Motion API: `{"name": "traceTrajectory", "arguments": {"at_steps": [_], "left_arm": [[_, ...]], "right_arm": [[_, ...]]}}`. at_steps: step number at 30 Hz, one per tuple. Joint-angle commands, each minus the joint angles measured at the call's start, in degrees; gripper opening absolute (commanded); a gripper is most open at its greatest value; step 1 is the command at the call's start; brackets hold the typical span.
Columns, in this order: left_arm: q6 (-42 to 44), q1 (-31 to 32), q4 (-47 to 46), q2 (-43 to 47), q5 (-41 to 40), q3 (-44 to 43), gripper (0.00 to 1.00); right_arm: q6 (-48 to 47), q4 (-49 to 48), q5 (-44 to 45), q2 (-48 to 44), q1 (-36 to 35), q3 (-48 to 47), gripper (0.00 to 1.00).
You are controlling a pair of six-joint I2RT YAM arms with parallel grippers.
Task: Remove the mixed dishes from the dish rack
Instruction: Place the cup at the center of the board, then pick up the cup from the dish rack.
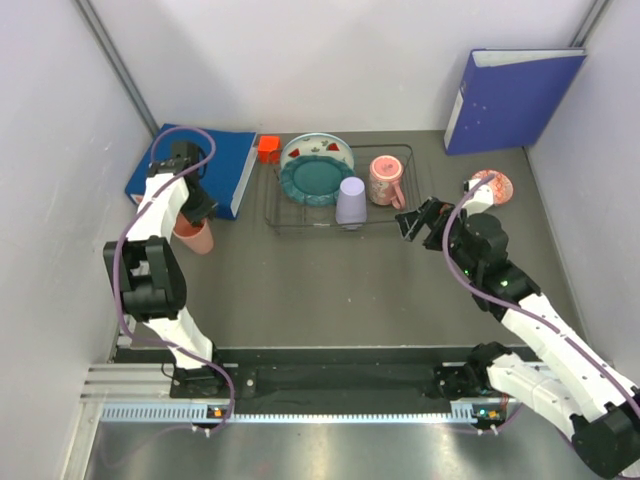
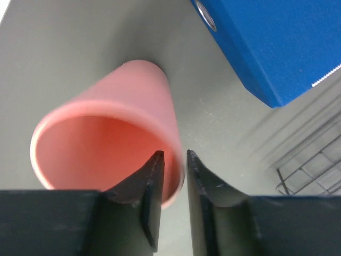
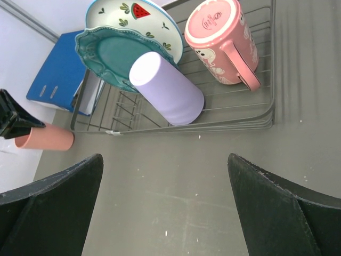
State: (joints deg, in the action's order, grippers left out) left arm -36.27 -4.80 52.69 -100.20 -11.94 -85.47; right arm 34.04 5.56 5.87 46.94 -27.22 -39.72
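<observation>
The dish rack (image 1: 420,205) of dark wire sits mid-table. In it stand a teal scalloped plate (image 1: 315,180) and a white watermelon plate (image 1: 318,150), with a lavender cup (image 1: 351,200) and a pink patterned mug (image 1: 386,180) beside them. A salmon cup (image 1: 193,236) stands on the table left of the rack. My left gripper (image 1: 195,208) straddles its rim (image 2: 106,117), jaws slightly apart, with table showing in the gap (image 2: 175,153). My right gripper (image 1: 415,222) hangs wide open over bare table by the rack's right end (image 3: 165,160). A small pink patterned bowl (image 1: 490,186) lies at the right.
A blue binder (image 1: 215,165) lies flat at the back left, close to the salmon cup. Another binder (image 1: 510,98) stands against the back right wall. A small red cube (image 1: 268,148) sits behind the rack's left corner. White walls close in both sides.
</observation>
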Motion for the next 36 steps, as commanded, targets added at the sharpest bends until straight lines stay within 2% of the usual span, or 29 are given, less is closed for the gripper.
{"name": "traceTrajectory", "arguments": {"at_steps": [1, 2, 4, 5, 10, 13, 16, 21, 24, 27, 28, 29, 36], "left_arm": [[-0.29, -0.47, 0.22, 2.72, 1.83, -4.35, 0.51], [-0.29, -0.39, 0.22, 3.08, 2.1, -4.96, 0.58], [-0.38, -0.3, 0.4, 4.66, 2.8, -6.63, 0.64], [-0.47, -0.39, 0.4, 5.19, 2.89, -7.16, 0.73], [-2.13, -0.3, 0.66, 9.31, 5.17, -10.15, 0.78], [-3.1, 1.28, -0.91, 13.79, 4.66, -9.37, 0.79], [-3.89, 6.35, -5.74, 19.77, 4.04, -5.51, 0.8], [-3.63, 14.89, -20.21, 31.53, 4.03, 9.51, 0.84], [-3.02, 19.29, -25.07, 35.76, 3.51, 17.6, 0.85], [-2.58, 21.49, -25.7, 38.4, 2.63, 22.97, 0.9], [-2.4, 22.11, -25.96, 38.94, 2.63, 24.03, 0.97], [-2.14, 22.37, -25.88, 39.55, 2.54, 25.69, 0.99], [-0.82, 23.17, -26.58, 44.3, 3.07, 29.57, 0.99]], "right_arm": [[-0.55, -2.22, -0.68, 0.35, -0.29, -0.27, 1.0], [-0.56, -2.31, -0.77, 0.52, -0.2, -0.35, 1.0], [-0.55, -2.13, -0.77, 0.87, -0.2, -0.53, 1.0], [-0.47, -2.13, -0.77, 0.87, -0.2, -0.53, 1.0], [-1.6, -2.13, -1.03, 1.75, -0.2, -1.49, 1.0], [-4.5, -0.22, -1.3, 6.74, -1.16, -5.43, 1.0], [-8.46, 4.35, 1.94, 14.11, -4.41, -12.53, 1.0], [-13.65, 11.83, 13.01, 25.99, -12.49, -27.12, 1.0], [-15.06, 13.77, 16.8, 32.5, -15.05, -33.45, 1.0], [-16.02, 17.02, 18.12, 39.79, -15.23, -40.22, 1.0], [-16.81, 17.46, 18.73, 43.03, -15.23, -41.56, 1.0], [-17.08, 18.07, 19.09, 44.45, -15.23, -42.88, 1.0], [-18.05, 18.78, 20.06, 54.21, -15.23, -50.17, 1.0]]}}
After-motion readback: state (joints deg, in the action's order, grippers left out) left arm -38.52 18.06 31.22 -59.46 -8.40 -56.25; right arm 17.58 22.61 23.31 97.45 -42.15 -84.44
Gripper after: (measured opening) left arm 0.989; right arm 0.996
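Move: The left hand is at the rim of the pink cup, whose middle lies about 3 cm left, 1 cm back and 6 cm below; the blue binder's middle is some 13 cm ahead and 3 cm left. From the right hand the purple cup is roughly 14 cm ahead, 14 cm left and 16 cm down, with the pink mug 17 cm ahead and 6 cm left, and the teal plate 18 cm ahead and 22 cm left. Left hand frees the pink cup, rises, swings 14 cm right while right hand reaches forward-left towards purple cup. ##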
